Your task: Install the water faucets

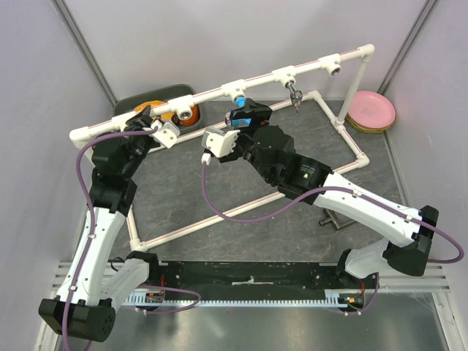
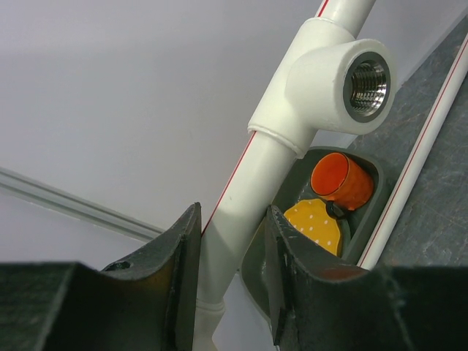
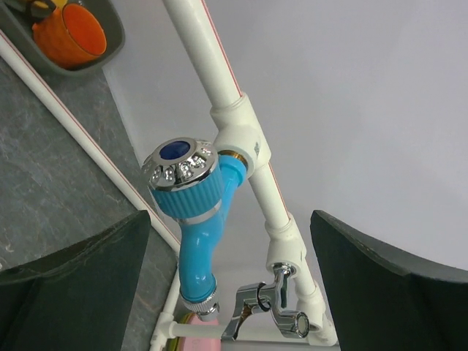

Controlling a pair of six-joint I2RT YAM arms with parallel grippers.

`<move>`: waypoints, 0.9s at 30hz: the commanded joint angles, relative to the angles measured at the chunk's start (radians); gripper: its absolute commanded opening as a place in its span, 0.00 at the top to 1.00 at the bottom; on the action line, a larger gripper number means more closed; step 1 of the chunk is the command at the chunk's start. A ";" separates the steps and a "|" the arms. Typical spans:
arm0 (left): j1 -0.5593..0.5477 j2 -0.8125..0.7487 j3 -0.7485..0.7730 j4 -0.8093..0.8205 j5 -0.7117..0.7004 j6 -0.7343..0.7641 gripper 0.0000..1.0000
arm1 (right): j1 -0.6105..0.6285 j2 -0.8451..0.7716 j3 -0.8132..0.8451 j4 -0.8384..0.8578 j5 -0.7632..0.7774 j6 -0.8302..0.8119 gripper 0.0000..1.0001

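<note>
The blue water faucet (image 3: 194, 212), with a chrome-rimmed round knob, sits threaded into a white tee (image 3: 238, 139) on the top rail of the pipe frame. My right gripper (image 3: 230, 219) stands wide open around it, with both fingers clear of the plastic. In the top view the blue faucet (image 1: 238, 99) hangs at mid-rail, just ahead of the right gripper (image 1: 245, 117). The chrome water faucet (image 3: 274, 307) hangs from the tee beyond it, also seen from above (image 1: 295, 93). My left gripper (image 2: 234, 212) is shut on the white rail (image 2: 230, 248), at its left end (image 1: 150, 121).
An empty tee socket with a metal thread (image 2: 365, 80) sits on the rail just past the left gripper. A second empty socket (image 1: 335, 67) is near the right end. A grey tray (image 2: 369, 212) holds an orange cup (image 2: 342, 181). Pink plates (image 1: 371, 111) are stacked at the back right.
</note>
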 commanded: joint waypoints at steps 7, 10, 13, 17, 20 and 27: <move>0.034 0.024 -0.011 -0.067 -0.094 -0.078 0.98 | 0.019 -0.054 0.001 -0.152 0.078 -0.030 0.02; 0.034 0.021 -0.012 -0.067 -0.096 -0.078 0.98 | 0.019 -0.018 -0.019 -0.090 0.121 -0.065 0.02; 0.034 0.021 -0.014 -0.067 -0.096 -0.078 0.98 | 0.019 0.021 -0.054 0.051 0.182 -0.138 0.05; 0.036 0.016 -0.014 -0.067 -0.099 -0.078 0.98 | 0.018 0.094 -0.067 0.186 0.248 -0.232 0.10; 0.036 0.018 -0.014 -0.067 -0.099 -0.077 0.98 | 0.013 0.134 -0.085 0.294 0.268 -0.297 0.16; 0.036 0.015 -0.014 -0.065 -0.099 -0.078 0.98 | -0.008 0.196 -0.094 0.490 0.328 -0.375 0.64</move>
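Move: The blue faucet, already hanging in its tee, is about 5 cm ahead of my open right hand, 1 cm to its left and 4 cm lower. Of that hand, the faucet's tee lies some 10 cm ahead and 3 cm left, the chrome tap 9 cm ahead and 15 cm right, and the empty tee about 5 cm ahead and 19 cm left. From my left hand the faucet is roughly 27 cm right and 3 cm ahead. I first ease my wide-open right hand back and right by a centimetre or two, sinking a little, then swing it forward about 5 cm and down to the blue faucet, coming back left. On the way I turn it some 15 degrees clockwise and roll its left side down, closing the fingers to about half around the faucet's body beside the round handle. My left hand keeps its grip on the white pipe. ##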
